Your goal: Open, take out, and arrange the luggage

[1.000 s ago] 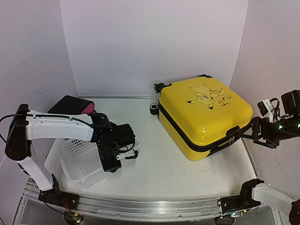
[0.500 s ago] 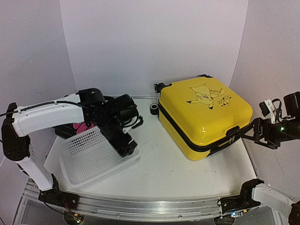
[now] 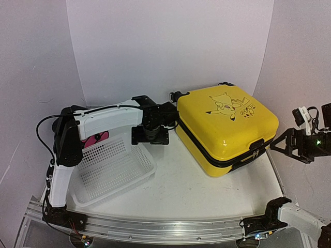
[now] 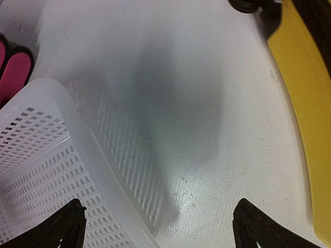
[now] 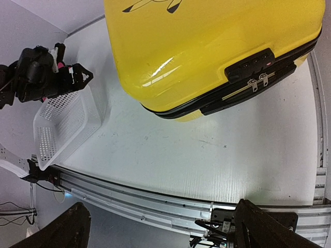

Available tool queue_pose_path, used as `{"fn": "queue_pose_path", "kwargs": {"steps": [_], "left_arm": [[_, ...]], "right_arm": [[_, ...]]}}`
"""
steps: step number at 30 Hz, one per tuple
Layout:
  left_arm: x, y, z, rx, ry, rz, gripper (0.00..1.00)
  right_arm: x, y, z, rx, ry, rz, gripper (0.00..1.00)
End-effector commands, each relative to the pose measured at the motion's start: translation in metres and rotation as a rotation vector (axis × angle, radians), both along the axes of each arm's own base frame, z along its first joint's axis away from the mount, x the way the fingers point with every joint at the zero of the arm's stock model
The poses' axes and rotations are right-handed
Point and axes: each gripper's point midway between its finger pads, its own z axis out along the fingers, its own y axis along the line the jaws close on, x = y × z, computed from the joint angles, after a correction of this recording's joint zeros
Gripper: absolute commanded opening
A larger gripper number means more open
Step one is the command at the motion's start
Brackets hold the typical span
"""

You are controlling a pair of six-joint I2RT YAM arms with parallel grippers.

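Note:
The luggage [image 3: 225, 129] is a yellow hard-shell suitcase lying flat and zipped shut at the right of the table, cartoon lid up. The left wrist view shows only its yellow side [image 4: 305, 103]; the right wrist view shows its lid [image 5: 207, 41] with the black lock and zipper pulls [image 5: 256, 82] facing the right arm. My left gripper [image 3: 150, 135] [image 4: 163, 227] hangs open and empty over bare table between the basket and the suitcase's left side. My right gripper [image 3: 289, 146] [image 5: 163, 227] is open and empty, raised off the suitcase's right corner.
A white mesh basket [image 3: 111, 168] [image 4: 41, 170] [image 5: 62, 124] lies flat at the front left. Behind it sits a black case with pink ends [image 3: 93, 138] [image 4: 13, 67]. Black suitcase wheels [image 3: 176, 96] stick out at the back. White walls enclose the table; a metal rail [image 3: 155, 227] runs along the front.
My left gripper opened and let go of the basket, which now lies flat. The left arm swung back and right toward the suitcase. The right gripper drifted slightly right.

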Motion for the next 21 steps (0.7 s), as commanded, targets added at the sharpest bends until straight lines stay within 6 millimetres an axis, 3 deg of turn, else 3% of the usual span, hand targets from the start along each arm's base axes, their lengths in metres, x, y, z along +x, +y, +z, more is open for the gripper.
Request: {"fn": "queue_pose_path", "kwargs": {"steps": [1,6,10,15,21], "left_arm": [[0.004,0.029,0.008,0.005,-0.054,0.237,0.99],[0.004,0.028,-0.01,0.079,-0.019,0.152,0.84],[-0.004,0.042,-0.018,0.149,0.006,0.09,0.73],[-0.025,0.062,-0.033,0.245,0.061,-0.082,0.68],[-0.048,0.077,-0.03,0.219,0.066,-0.248,0.57]], "right_arm": [[0.0,-0.002,0.001,-0.004,-0.016,-0.009,0.98],[0.002,-0.001,-0.002,-0.002,-0.004,-0.004,0.98],[0.004,-0.001,-0.002,-0.005,-0.007,-0.005,0.98],[0.006,-0.001,-0.005,-0.01,-0.005,-0.001,0.98],[0.013,0.002,-0.007,-0.001,-0.001,0.006,0.98]]}}
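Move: The white basket's middle lies about 16 cm to the left of the left hand, 10 cm back and 9 cm below, its nearer right rim only some 6 cm left, 3 cm back and 5 cm down. The pink-and-black case is about 28 cm left, 3 cm ahead and 6 cm below; the yellow suitcase's middle is roughly 30 cm right, 5 cm ahead and about level. From the right hand the basket lies about 58 cm left, 8 cm ahead and 27 cm below. The left hand first eases a couple of centimetres left, then sinks and carries on left, drawing a little back, about 6 cm down and 6 cm left in all, towards the basket's right rim, with a slight lift in the last instant. Its wide-open fingers close to a bit over half as the hand rolls some 10 to 15 degrees, left side rising, and they end astride the rim, one finger inside the basket and one outside, not yet shut on it. ##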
